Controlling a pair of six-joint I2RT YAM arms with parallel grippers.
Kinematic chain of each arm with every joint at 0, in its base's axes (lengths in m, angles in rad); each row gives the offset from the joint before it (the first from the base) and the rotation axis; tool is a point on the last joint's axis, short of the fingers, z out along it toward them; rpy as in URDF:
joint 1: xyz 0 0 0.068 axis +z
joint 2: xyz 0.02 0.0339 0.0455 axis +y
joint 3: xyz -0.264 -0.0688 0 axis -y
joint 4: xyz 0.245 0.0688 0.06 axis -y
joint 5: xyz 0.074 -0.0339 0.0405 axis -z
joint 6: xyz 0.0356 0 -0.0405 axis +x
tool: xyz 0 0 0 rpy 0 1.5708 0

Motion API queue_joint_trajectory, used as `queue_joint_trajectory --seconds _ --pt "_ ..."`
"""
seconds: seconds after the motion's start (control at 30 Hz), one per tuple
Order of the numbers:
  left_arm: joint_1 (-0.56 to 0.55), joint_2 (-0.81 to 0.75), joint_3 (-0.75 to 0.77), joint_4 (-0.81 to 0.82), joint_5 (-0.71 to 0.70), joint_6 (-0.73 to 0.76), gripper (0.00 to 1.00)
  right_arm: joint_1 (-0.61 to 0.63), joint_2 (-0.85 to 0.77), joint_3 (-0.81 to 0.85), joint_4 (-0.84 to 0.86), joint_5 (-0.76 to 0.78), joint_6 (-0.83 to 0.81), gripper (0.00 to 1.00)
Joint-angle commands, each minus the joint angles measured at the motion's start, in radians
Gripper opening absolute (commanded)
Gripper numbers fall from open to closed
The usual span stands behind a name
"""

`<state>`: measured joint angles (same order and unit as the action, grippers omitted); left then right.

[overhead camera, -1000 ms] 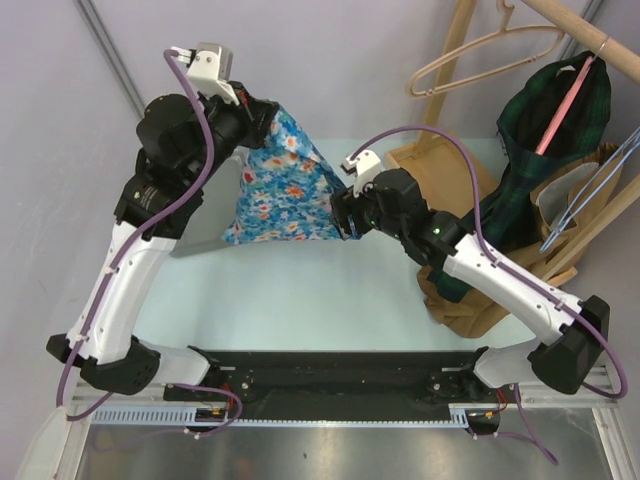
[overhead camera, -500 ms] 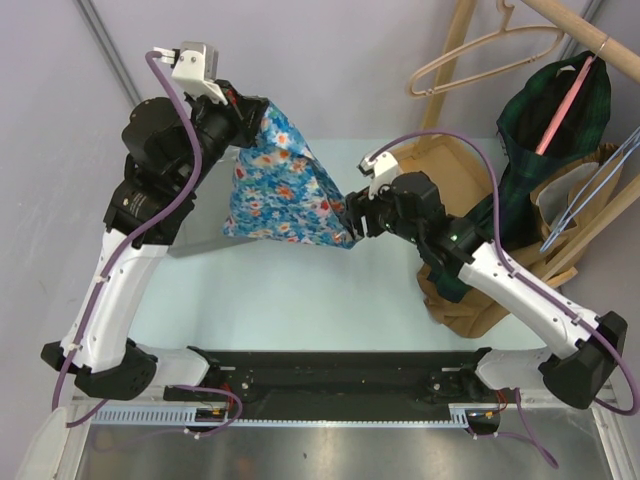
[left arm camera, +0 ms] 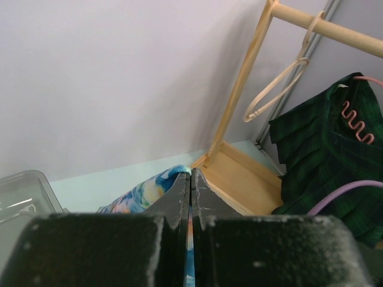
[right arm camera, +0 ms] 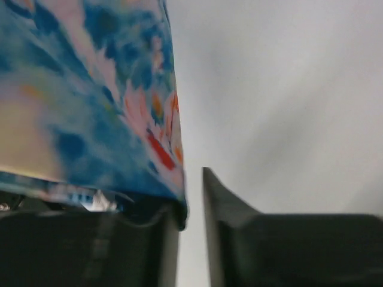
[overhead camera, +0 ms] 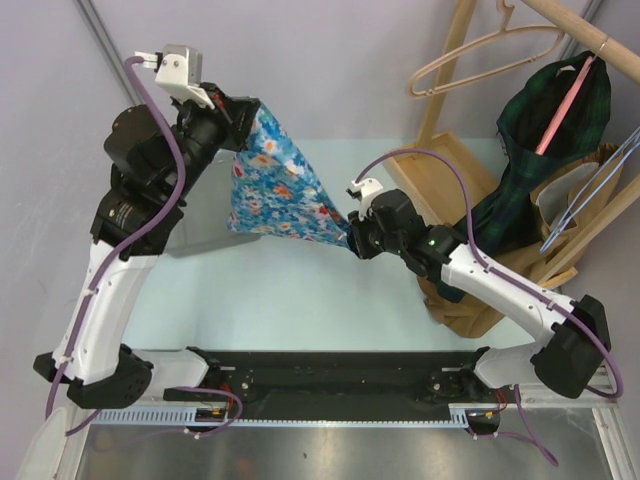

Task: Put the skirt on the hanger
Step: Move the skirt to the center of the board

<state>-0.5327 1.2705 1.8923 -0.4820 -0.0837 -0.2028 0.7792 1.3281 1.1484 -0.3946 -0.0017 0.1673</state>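
Observation:
The skirt is blue with a flower print and hangs stretched in the air above the table. My left gripper is shut on its top corner; in the left wrist view the cloth shows in the seam between the closed fingers. My right gripper is at the skirt's lower right corner. In the right wrist view the cloth drapes over the left finger, and a narrow empty gap remains between the jaws. A pale wooden hanger hangs empty on the rack, also visible in the left wrist view.
The wooden rack stands at the back right. A dark green plaid garment hangs on a pink hanger there. Blue wire hangers lean at the far right. A clear plastic bin sits behind the skirt on the left.
My left arm has lifted the skirt's top corner higher and further left. The right gripper's jaws have narrowed at the lower corner, and the cloth now stretches between both arms.

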Motion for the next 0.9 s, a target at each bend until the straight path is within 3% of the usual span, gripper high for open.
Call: queue_joint_trajectory --seconds 0.0,0.17,0.4,0.87 --pt "-0.003 -0.075 -0.004 0.069 -0.022 -0.012 0.0 0.0 -0.078 -0.004 -0.006 0.066 0.038 0.03" --pt "-0.003 -0.114 -0.047 0.031 -0.022 -0.01 0.0 -0.075 -0.199 0.0 -0.006 0.121 0.031 0.0" --pt "-0.004 -0.241 -0.243 -0.024 -0.064 -0.023 0.0 -0.21 -0.374 0.045 0.069 0.223 -0.045 0.0" --pt "-0.004 -0.606 -0.712 -0.194 0.01 -0.24 0.0 -0.227 -0.432 0.125 -0.064 0.192 -0.057 0.0"
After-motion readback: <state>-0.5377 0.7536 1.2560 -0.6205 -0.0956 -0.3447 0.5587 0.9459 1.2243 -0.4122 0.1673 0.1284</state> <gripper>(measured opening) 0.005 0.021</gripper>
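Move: The floral skirt's hanging corner lies right between the right hand's part-open fingers; the left hand holds the skirt's other end high, with that corner about 27 cm to its right, 4 back and 34 below. From the right hand, the board's centre is some 10 cm ahead, 8 left and 20 below, the wooden rack tray roughly 20 ahead, 35 right and 20 below. Right hand pinches the skirt corner, carrying it up and right; left lowers its edge 15 cm and back. ##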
